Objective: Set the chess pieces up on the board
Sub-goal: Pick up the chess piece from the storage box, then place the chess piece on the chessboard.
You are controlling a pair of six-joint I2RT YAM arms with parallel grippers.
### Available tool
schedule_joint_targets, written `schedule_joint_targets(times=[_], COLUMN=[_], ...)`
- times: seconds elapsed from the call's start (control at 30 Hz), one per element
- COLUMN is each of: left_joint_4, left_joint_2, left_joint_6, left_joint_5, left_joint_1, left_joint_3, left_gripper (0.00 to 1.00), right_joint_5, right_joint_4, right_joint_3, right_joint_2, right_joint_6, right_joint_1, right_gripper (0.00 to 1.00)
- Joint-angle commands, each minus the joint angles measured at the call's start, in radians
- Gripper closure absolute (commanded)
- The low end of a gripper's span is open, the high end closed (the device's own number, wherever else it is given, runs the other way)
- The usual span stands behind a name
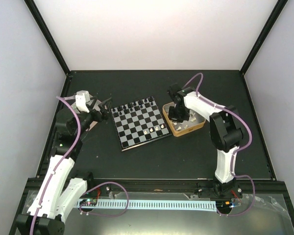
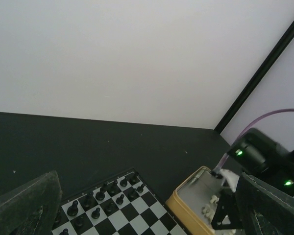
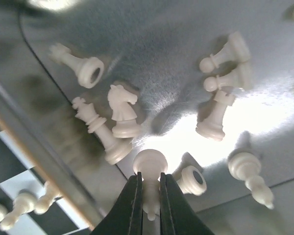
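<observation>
The board (image 1: 139, 125) lies mid-table, with black chess pieces (image 1: 137, 105) along its far edge and a few white ones (image 1: 155, 130) near its right front corner. My right gripper (image 1: 179, 115) reaches down into the gold-rimmed tin (image 1: 196, 128). In the right wrist view it (image 3: 149, 180) is shut on a white bishop (image 3: 149, 163), pinched by its stem with the base pointing outward. Several white pieces (image 3: 123, 105) lie loose on the tin floor around it. My left gripper (image 1: 106, 103) hovers left of the board, open (image 2: 147, 196) and empty, looking over the black pieces (image 2: 95, 200).
The tin's gold wall (image 2: 186, 208) stands close beside the board's right edge (image 2: 152, 205). A tan-edged object (image 1: 92, 125) shows partly under the left arm. Black frame rails and white walls enclose the dark table (image 1: 161, 156).
</observation>
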Motion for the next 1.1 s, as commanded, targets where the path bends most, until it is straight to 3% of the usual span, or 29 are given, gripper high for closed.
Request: schedule_joint_targets(times=[0.0,0.23,0.47,1.07], left_joint_4=[0.001,-0.034,-0.004,-0.052], left_joint_2=[0.019,0.009,-0.016,-0.023], left_joint_6=[0.028,0.045,0.022,0.074], left_joint_5=[0.014,0.011,0.016,-0.009], left_joint_1=[0.002,0.002,0.001,0.001], left_joint_3=[0.05,0.064,0.05,0.084], left_gripper=[0.01,0.01,0.01,0.01], right_joint_5=[0.067,0.021,0.027,0.057], right_joint_4=[-0.003,-0.027,-0.011,0.024], right_joint_3=[-0.001,0.005,-0.026,-0.028], right_joint_2=[-0.115,-0.223,-0.278,-0.138], right_joint_6=[-0.028,-0.106,-0.119,-0.078], right_joint_1=[0.0,0.029,0.139,0.352], right_gripper=[0.99,0.99,0.99,0.99])
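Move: The closed right fingers already hold a white piece, apparently a bishop, low in the storage box, whose middle is about 3 cm to their right and level front-to-back. The likely goal is f1 on the near row, some 11 cm left, 8 cm back and 2 cm lower. The f2 pawn stands about 12 cm left and 6 back, the g2 pawn 10 left and 5 back. From the left hand, f1 lies roughly 20 cm right, 5 back and 29 down. Keep the right fingers shut on the white piece and lift it about 9 cm straight up out of the storage box. Then carry it left and back, about 12 cm over the ground, to the board's near row in front of the pawns, turning the hand some 25 degrees counter-clockwise and sinking 4 cm towards the end. Let the empty left hand rise a couple of centimetres. ##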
